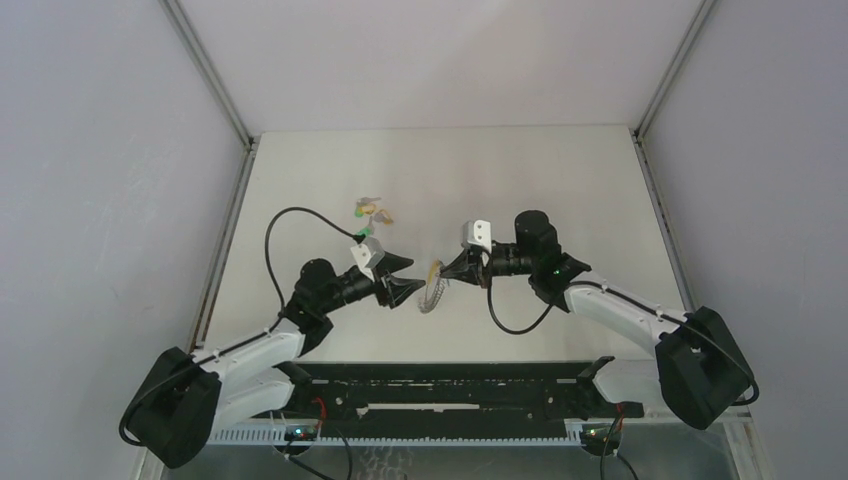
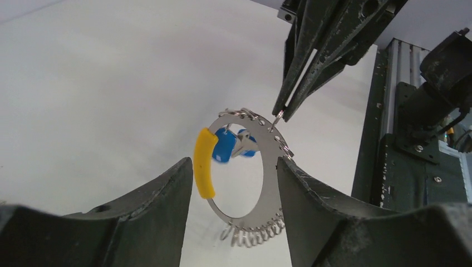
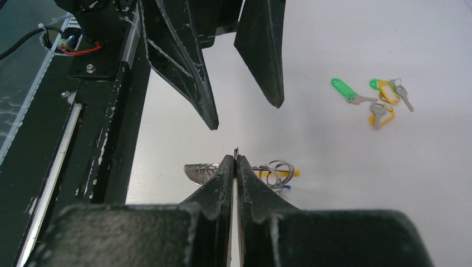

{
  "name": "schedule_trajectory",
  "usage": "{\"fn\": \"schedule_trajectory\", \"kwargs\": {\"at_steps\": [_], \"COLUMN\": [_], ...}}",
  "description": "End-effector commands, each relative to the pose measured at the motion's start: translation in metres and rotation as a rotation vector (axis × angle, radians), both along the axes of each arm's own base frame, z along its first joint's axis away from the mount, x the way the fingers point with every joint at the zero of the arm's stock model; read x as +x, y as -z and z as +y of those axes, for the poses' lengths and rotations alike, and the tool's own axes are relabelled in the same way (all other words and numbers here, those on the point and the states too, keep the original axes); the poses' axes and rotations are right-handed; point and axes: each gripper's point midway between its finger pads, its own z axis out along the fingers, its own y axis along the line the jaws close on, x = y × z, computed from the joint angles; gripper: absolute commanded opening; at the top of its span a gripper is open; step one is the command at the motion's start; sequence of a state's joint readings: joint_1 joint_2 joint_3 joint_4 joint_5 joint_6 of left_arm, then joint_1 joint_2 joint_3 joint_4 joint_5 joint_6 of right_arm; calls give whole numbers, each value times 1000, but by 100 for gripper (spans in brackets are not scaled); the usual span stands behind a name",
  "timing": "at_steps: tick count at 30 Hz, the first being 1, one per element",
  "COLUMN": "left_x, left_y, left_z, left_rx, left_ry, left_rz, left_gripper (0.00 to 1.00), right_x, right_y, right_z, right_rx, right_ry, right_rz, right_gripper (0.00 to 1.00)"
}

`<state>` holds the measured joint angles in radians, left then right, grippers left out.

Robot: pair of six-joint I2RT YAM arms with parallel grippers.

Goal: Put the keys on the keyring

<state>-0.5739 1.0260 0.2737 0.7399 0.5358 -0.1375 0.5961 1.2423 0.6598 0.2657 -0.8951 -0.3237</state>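
The keyring (image 2: 271,183) is a flat silvery ring with a yellow sleeve (image 2: 203,169), a row of small wire loops and a blue-headed key (image 2: 225,147) hanging on it. It hangs upright just beyond the fingertips of my left gripper (image 2: 234,162), which is open. My right gripper (image 3: 236,158) is shut on a thin part at the ring's top edge. In the top view the ring (image 1: 432,290) sits between my left gripper (image 1: 412,280) and right gripper (image 1: 447,270). Loose green and yellow keys (image 3: 378,100) lie on the table.
The loose keys (image 1: 372,212) lie on the white table (image 1: 560,190) just beyond the left arm. The black rail of the arm bases (image 1: 450,385) runs along the near edge. Grey walls stand on both sides.
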Motion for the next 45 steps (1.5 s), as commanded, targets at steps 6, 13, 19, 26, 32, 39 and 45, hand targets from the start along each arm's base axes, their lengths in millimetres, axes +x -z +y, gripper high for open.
{"fn": "schedule_trajectory", "kwargs": {"at_steps": [6, 13, 19, 26, 32, 39, 45], "left_x": [-7, -9, -14, -19, -20, -21, -20], "left_y": [-39, -39, -36, -34, -36, -33, -28], "left_z": [-23, -30, -33, -37, -39, -40, -40], "left_rx": [-51, -50, -42, -36, -37, -30, -13], "left_ry": [156, 202, 251, 300, 315, 333, 324], "left_rz": [-118, -121, -114, -110, -117, -104, -91], "left_gripper": [51, 40, 38, 36, 32, 26, 20], "right_x": [2, 0, -1, -4, -6, -7, -7], "right_y": [-28, -24, -23, -25, -26, -27, -28], "right_z": [13, 18, 18, 20, 21, 21, 21], "right_rx": [69, 56, 55, 65, 69, 63, 63], "right_ry": [-76, -92, -100, -119, -134, -142, -143], "right_rz": [-89, -73, -72, -78, -79, -81, -82], "right_gripper": [0, 0, 0, 0, 0, 0, 0]}}
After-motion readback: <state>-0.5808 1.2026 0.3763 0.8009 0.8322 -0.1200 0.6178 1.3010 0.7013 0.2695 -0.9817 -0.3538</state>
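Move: The keyring's metal end, pinched in the right gripper's tips, lies about 5 cm to the right of the left hand and some 2 cm back, at its height. The ring's hoop hangs beneath, its middle roughly 4 cm to the left hand's right, 3 cm back and 3 cm below; the blue-tagged keys hang about 6 cm right, 1 cm back and 5 cm below. For the right hand, the metal end is right at its tips. Bring the left gripper about 3.5 cm right and 2.5 cm back to the metal end of the keyring, turning it some 15 degrees clockwise and closing its fingers from over half open to nearly shut around that end. Keep the right gripper shut on the keyring and ease it a little over 1 cm left towards the left fingers, and about 1 cm back. ##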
